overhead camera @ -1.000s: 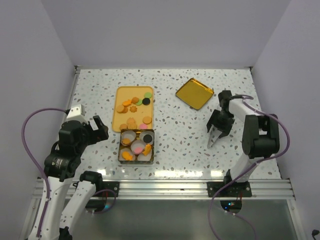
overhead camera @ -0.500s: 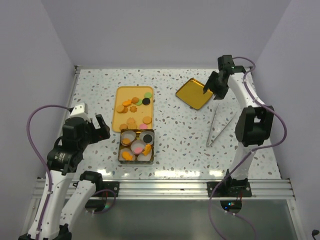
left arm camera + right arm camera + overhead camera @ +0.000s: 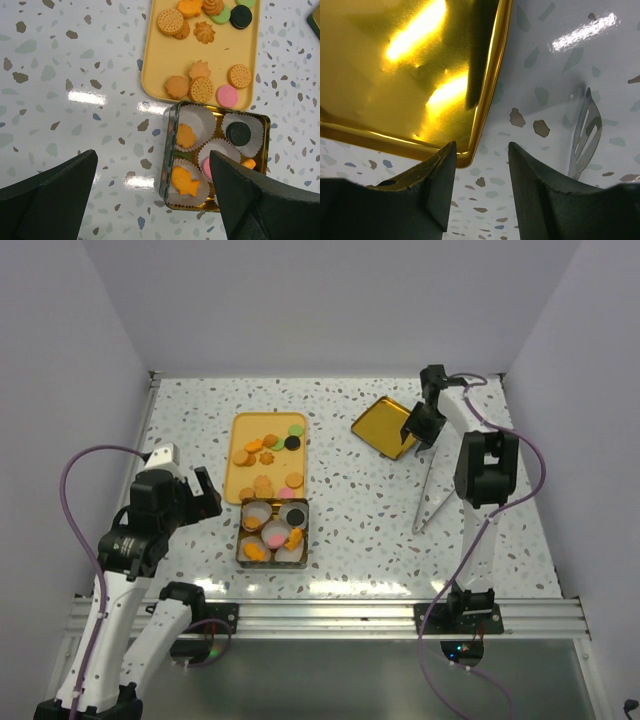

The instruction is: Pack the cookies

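Observation:
Several cookies (image 3: 268,450), mostly orange and tan, lie on the yellow tray (image 3: 243,430). More sit in white paper cups inside the small tin (image 3: 240,535). In the left wrist view, the tin's rim (image 3: 167,165) and a fish-shaped cookie (image 3: 185,181) lie between the fingers, well below them. My left gripper (image 3: 205,495) (image 3: 152,160) hovers wide open just left of the tin. My right gripper (image 3: 412,432) (image 3: 482,150) is low at the near right corner of the gold lid (image 3: 385,423) (image 3: 395,75). Its jaws stand apart with the lid's corner between them, and the left finger is next to the lid's rim.
Metal tongs (image 3: 430,490) lie on the speckled table right of the tin, with their tip (image 3: 585,132) beside my right fingers. White walls close in the table on three sides, and the arm bases stand on the near rail.
My right gripper left the tongs lying on the table, swung to the far side and came down at the gold lid's corner, its jaws narrowing. The left arm shifted slightly.

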Controlling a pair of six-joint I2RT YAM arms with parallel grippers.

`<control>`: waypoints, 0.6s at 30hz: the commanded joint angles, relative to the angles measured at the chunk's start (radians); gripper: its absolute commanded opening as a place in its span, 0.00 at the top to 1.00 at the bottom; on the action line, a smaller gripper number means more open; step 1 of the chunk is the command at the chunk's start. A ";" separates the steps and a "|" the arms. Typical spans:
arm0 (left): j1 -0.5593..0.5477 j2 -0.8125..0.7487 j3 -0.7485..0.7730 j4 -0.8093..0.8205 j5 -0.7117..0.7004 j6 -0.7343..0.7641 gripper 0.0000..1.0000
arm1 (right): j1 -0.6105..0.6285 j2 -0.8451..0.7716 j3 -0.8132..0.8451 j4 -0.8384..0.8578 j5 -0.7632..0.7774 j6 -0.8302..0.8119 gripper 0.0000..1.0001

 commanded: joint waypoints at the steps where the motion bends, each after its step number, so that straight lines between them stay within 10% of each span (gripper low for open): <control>1: -0.007 0.010 -0.002 0.042 0.005 0.009 0.00 | 0.000 0.010 -0.002 0.056 0.009 0.034 0.51; 18: -0.007 0.014 0.002 0.036 -0.001 0.009 0.00 | 0.000 0.102 0.004 0.089 0.017 0.022 0.73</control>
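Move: The right hand hangs just over the near corner of the gold lid, its half-open fingers astride the rim. The lid's middle is about 7 cm ahead, 5 cm to the left and 4 cm below. The tongs lie some 12 cm back and 5 cm to the right; the yellow cookie tray is about 42 cm to the left and 3 cm back. For the left hand, the lid is roughly 33 cm ahead, 49 cm to the right and 20 cm below. With one finger inside the gold lid and the other outside, the right hand sets its fingertips around the rim near the close corner, the inner one coming up against the rim. It sinks about 3 cm, edging some 1 cm forward, then stays there while the fingers draw in from half open to about a quarter open, the wrist hardly turning. ##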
